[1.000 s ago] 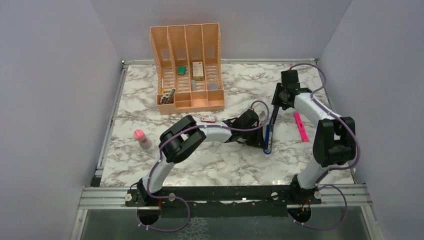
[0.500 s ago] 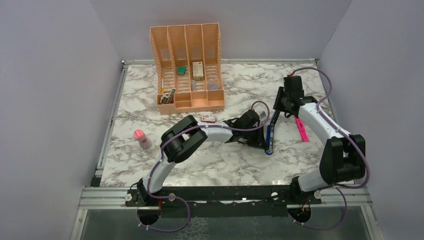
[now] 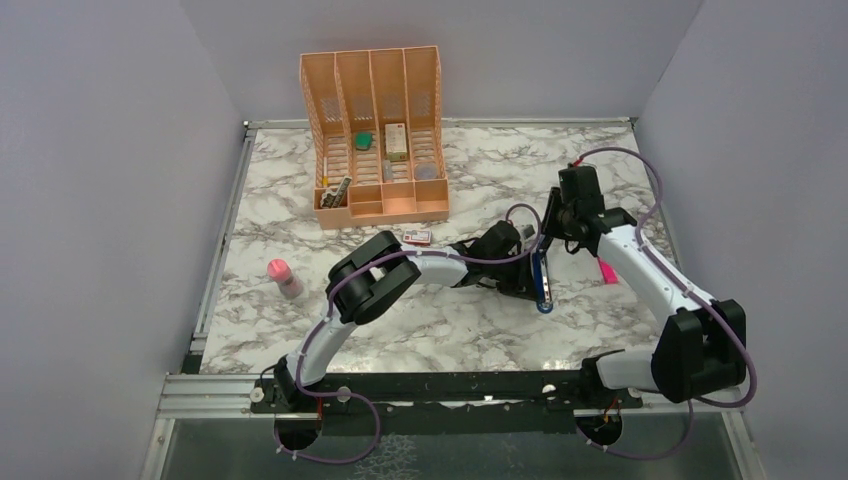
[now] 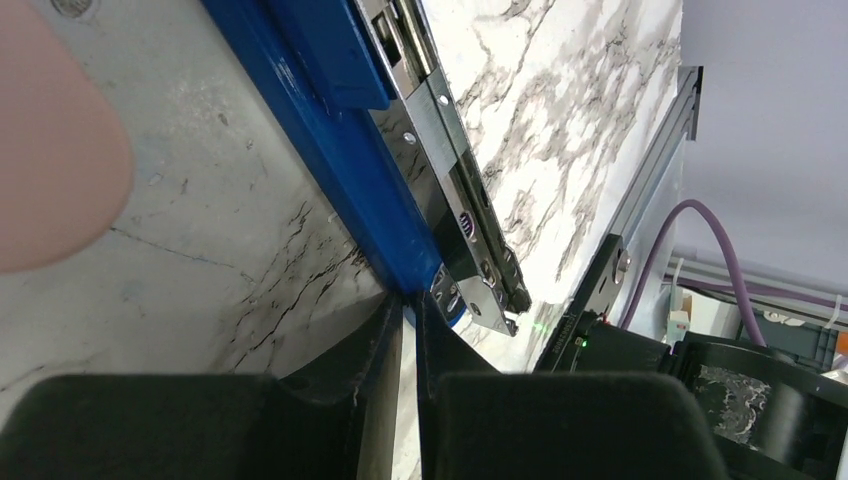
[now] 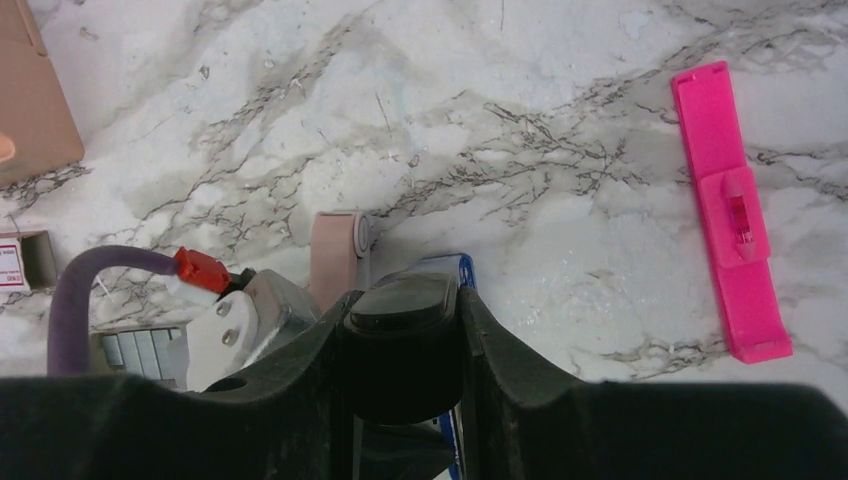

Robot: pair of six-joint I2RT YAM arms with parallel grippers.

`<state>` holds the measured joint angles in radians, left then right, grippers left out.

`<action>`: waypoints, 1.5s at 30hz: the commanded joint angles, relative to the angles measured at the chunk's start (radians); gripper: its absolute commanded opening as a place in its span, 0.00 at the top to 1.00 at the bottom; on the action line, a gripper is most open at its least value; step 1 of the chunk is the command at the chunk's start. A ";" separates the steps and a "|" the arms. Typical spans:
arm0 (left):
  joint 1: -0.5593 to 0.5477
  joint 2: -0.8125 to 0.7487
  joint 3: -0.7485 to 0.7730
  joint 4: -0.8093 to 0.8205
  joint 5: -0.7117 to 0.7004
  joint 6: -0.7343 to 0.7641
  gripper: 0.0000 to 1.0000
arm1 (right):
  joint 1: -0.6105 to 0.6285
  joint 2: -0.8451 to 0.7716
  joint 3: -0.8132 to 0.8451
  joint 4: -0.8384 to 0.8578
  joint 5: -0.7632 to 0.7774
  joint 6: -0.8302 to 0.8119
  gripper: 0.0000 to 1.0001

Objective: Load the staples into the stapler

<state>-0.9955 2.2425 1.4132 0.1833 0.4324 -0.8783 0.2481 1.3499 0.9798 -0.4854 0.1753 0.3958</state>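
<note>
The blue stapler (image 3: 541, 285) lies open on the marble, its silver channel (image 4: 452, 195) bared along the blue base (image 4: 340, 150). My left gripper (image 4: 410, 305) is shut on the thin edge of that base at its near end, also seen from above (image 3: 527, 286). My right gripper (image 5: 405, 300) is shut on the stapler's black end (image 5: 400, 340), holding it raised over the base (image 3: 552, 232). The staples lie as grey strips in a tray (image 5: 140, 352) to the left, with the red-and-white sleeve (image 3: 418, 237) beyond.
A flat pink strip (image 5: 730, 210) lies right of the stapler. A pinkish-tan eraser (image 5: 338, 255) sits just beyond the black end. The peach organiser (image 3: 375, 130) stands at the back, and a pink bottle (image 3: 284, 277) lies at the left.
My right gripper has come nearer and a little up, raising the black end. The left gripper has kept its pinch in place.
</note>
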 commanded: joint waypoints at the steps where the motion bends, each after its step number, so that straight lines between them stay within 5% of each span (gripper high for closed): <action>1: -0.003 0.102 -0.016 -0.054 -0.151 0.029 0.89 | 0.025 -0.038 -0.080 -0.229 -0.093 0.201 0.80; 24: 0.013 0.101 -0.022 -0.024 -0.180 -0.033 0.89 | 0.025 -0.248 -0.331 -0.126 -0.023 0.369 0.83; 41: 0.015 0.115 0.022 -0.051 -0.185 -0.011 0.88 | 0.025 -0.171 -0.369 -0.095 -0.029 0.377 0.82; 45: 0.015 0.089 0.013 -0.051 -0.190 -0.003 0.86 | 0.025 -0.158 -0.367 -0.096 0.001 0.400 0.74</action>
<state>-0.9794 2.2906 1.4605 0.2646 0.3431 -0.9382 0.2695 1.1782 0.6186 -0.5758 0.1925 0.7441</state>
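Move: The right hand already holds the black front end of the blue stapler's opened top arm. It is taking that end to the anvil end of the base, about 13 cm back, 2 cm to the right and some 11 cm below. The small pink stapler lies 3 cm back and 8 cm left of the right hand; the hot-pink tool lies 4 cm back and 14 cm right, both about 12 cm lower. The left hand is already at the base's anvil end, roughly 1 cm right of its finger point and 1 cm below it. Keeping its grip on the black end, the right hand swings the stapler's top arm over towards the base: first nearly level backwards, then back and steeply down, about 11 cm back and 9 cm down in all, while the wrist turns some 15 degrees clockwise and tips further down. The left hand's nearly shut fingers stay at the anvil end, pinching the base there, and shift about 3.5 cm forward with a slight drift right as the arm comes down over it. ##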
